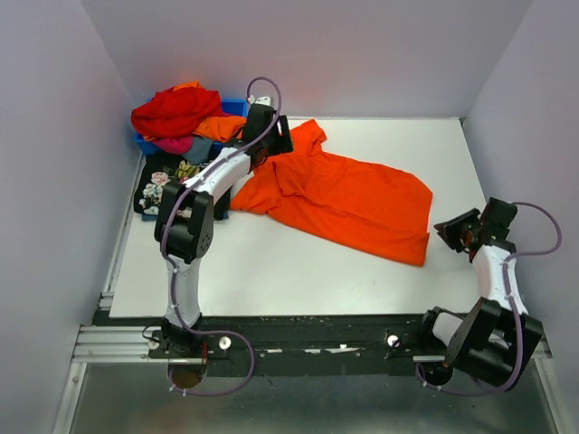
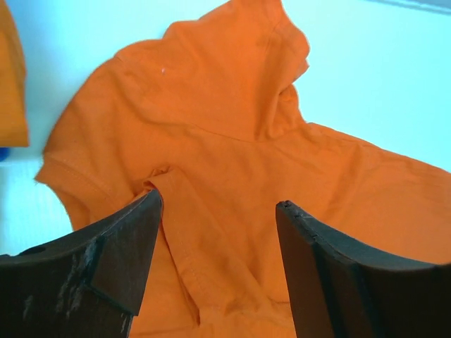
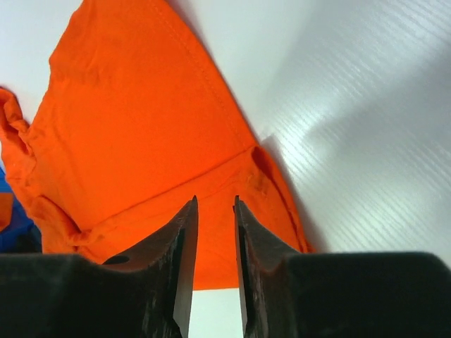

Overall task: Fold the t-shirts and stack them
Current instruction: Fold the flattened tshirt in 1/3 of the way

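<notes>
A plain bright orange t-shirt (image 1: 353,203) lies rumpled and spread across the white table. My left gripper (image 1: 271,137) hovers over its far left part, near a sleeve; its jaws stand wide open and empty above the cloth (image 2: 211,127), seen past the left gripper (image 2: 218,204). My right gripper (image 1: 450,231) is by the shirt's right hem corner. In the right wrist view the shirt (image 3: 134,120) lies below that gripper (image 3: 215,203), whose jaws stand a narrow gap apart with nothing between them. More tees are piled at the back left: a red one (image 1: 176,108), orange, pink, and a black rose-print one (image 1: 163,185).
A blue plastic bin (image 1: 237,105) holds the pile at the table's back left corner. Grey walls close in the table on the left, back and right. A black rail (image 1: 308,344) with the arm bases runs along the near edge.
</notes>
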`<control>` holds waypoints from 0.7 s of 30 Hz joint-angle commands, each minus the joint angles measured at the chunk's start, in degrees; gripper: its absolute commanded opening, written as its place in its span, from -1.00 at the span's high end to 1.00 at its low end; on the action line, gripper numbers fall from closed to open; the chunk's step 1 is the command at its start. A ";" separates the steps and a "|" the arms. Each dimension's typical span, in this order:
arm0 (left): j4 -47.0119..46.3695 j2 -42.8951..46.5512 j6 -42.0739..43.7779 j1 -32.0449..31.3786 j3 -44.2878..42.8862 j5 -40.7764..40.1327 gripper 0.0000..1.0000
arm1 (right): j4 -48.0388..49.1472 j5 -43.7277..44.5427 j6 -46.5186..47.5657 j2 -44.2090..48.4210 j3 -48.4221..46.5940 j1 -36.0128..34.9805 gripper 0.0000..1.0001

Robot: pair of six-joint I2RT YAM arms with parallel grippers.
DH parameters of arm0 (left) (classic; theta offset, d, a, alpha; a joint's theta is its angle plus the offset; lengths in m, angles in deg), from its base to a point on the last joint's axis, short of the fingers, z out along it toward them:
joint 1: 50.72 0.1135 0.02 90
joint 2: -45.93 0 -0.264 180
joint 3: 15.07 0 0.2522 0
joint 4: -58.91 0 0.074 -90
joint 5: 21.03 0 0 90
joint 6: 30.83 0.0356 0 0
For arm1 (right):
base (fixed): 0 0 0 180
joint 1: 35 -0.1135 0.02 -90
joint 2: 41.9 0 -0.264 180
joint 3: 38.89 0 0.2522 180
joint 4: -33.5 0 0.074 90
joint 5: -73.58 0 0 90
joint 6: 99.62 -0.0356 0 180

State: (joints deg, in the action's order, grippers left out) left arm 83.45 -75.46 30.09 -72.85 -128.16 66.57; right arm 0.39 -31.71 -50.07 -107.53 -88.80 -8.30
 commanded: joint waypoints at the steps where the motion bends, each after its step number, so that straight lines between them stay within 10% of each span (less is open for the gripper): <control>1: -0.76 12.03 1.05 0.16 4.57 -2.44 -0.62 | -6.91 2.20 2.57 6.02 4.14 -0.51 0.42; 11: -3.31 30.40 -9.23 -0.28 27.77 -4.37 -0.62 | -7.45 3.94 1.86 4.91 6.97 -6.91 0.99; 21: -4.80 41.75 -14.51 -0.28 42.01 -7.98 -0.61 | -13.51 16.50 0.10 -9.59 -0.24 -10.00 0.99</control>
State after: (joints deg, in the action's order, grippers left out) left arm 80.70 -38.23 18.81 -72.96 -89.54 61.29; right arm -8.05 -24.43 -48.82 -112.32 -85.23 -18.09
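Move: Near the left hand, which has just opened over the orange t-shirt, the shirt's near-left sleeve edge lies about 12 cm back, 14 cm left and 12 cm below; the folded flap's corner is some 3 cm back and 3 cm left, the black shirt stack about 5 cm back and 30 cm left. From the right hand, the near hem corner is roughly 6 cm back, 4 cm left and 7 cm down, the flap's end on the hem about 3 cm ahead and 2 cm left. Leaving the flap, the left hand, still wide open, draws back about 14 cm and left about 7, rising nearly 10 cm before sinking over half of that towards the near-left sleeve edge. Meanwhile the right hand sinks about 6 cm, going back 5 and left 4 to the near hem corner; its part-open fingers shut on the way, the wrist tips down nearly 20 degrees, and the closed tips come down on the hem. ##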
